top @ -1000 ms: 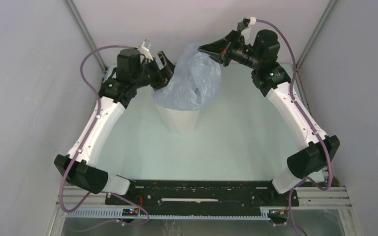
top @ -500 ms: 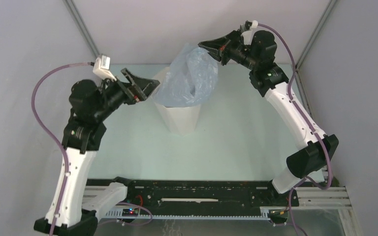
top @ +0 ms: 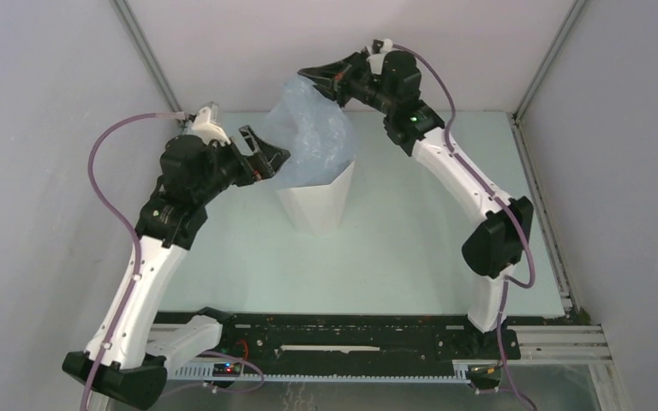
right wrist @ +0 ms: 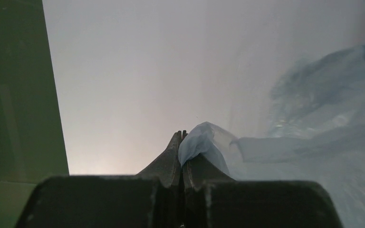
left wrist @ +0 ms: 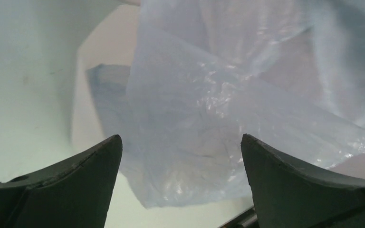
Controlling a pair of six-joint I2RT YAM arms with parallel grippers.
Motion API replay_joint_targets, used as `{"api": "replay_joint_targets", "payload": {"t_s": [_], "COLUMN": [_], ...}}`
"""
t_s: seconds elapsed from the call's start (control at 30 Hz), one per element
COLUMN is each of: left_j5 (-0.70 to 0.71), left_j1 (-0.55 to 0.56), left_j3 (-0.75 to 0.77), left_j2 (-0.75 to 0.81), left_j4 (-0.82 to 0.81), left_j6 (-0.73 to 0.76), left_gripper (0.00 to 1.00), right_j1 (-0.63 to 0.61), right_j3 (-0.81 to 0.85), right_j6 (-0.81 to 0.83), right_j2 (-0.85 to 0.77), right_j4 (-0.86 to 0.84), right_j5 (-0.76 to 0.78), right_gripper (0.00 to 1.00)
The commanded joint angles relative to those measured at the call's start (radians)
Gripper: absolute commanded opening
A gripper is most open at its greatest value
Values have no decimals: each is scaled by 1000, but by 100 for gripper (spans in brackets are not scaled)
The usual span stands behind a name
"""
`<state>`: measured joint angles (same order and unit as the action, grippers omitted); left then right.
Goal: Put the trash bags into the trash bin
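Note:
The pale blue-grey trash bag (top: 313, 133) hangs with its lower part inside the mouth of the white faceted trash bin (top: 315, 205), and its upper part billows above the rim. My right gripper (top: 306, 74) is shut on the bag's top edge, high above the bin; in the right wrist view the film (right wrist: 204, 140) bulges out from between the closed tips of that gripper (right wrist: 181, 134). My left gripper (top: 276, 159) stands open just left of the bin's rim, pointing at the bag. Wrinkled film (left wrist: 209, 109) fills the left wrist view beyond the left gripper (left wrist: 180, 138), untouched. The bin's wall (left wrist: 81, 109) shows at left.
Grey enclosure walls with metal corner posts (top: 141, 47) close in the pale green table (top: 394, 248) on three sides. The black base rail (top: 343, 334) runs along the near edge.
My left gripper, already open, swung away to the left and came back toward the bin's rim. The right gripper carried the bag's top to the left.

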<state>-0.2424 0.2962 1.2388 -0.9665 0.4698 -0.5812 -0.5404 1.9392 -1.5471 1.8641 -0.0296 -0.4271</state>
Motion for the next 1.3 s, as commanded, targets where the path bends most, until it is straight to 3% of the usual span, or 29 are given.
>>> {"api": "replay_joint_targets", "payload": {"t_s": [0.0,0.1,0.3,0.47,0.63,0.8,1.03,1.27], "left_j5": [172,176,198,177,87,46,-54,20], "left_j1": [-9,-18,-54,-58,-58,-58,-39,-60], "left_j3": [80,87,118,199,152,230,218,58], "left_j2": [-41,-84,-132,-121,-148,-292,-431,-267], "left_j4": [86,78,52,24,-161,-213,-418,-389], "left_j6": [64,61,58,67,26,48,3,3], "left_gripper": [100,88,45,26,18,6,0,1], "right_j1": [-42,-37,25,72,96,104,108,43], "right_j3": [187,242,193,154,148,38,5,53], "right_j6": [12,54,211,335,449,484,644,895], "right_j2": [99,153,156,97,37,-40,-106,-102], "right_j4": [-62,-62,-51,4,100,143,327,576], "right_j5": [-7,-48,-210,-318,-368,-391,-363,-265], "right_gripper": [0,0,0,0,0,0,0,0]}}
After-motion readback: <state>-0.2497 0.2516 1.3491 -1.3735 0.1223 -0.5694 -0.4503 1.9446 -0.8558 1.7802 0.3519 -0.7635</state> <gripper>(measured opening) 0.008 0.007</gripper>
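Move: The trash bag's loose left edge is some 5 cm straight ahead of the open left hand and 4 cm lower. The bag's bulk is about 5 cm ahead and 9 cm right of that hand, over the bin mouth, whose centre sits roughly 4 cm ahead, 10 cm right and 10 cm below. For the right hand, already holding the bag's top, the mouth lies about 10 cm back, 2 cm right and 16 cm down. Forward, left and down by about 5 cm the left hand goes to the bag's edge, shuts its fingers, apparently pinching film, while rising, then carries on forward and right, sinking again, to the bin's far-left side. The right hand keeps its pinch, swings briefly left, then comes back to the right, back and down towards the mouth, the wrist rolling some 35 degrees. ##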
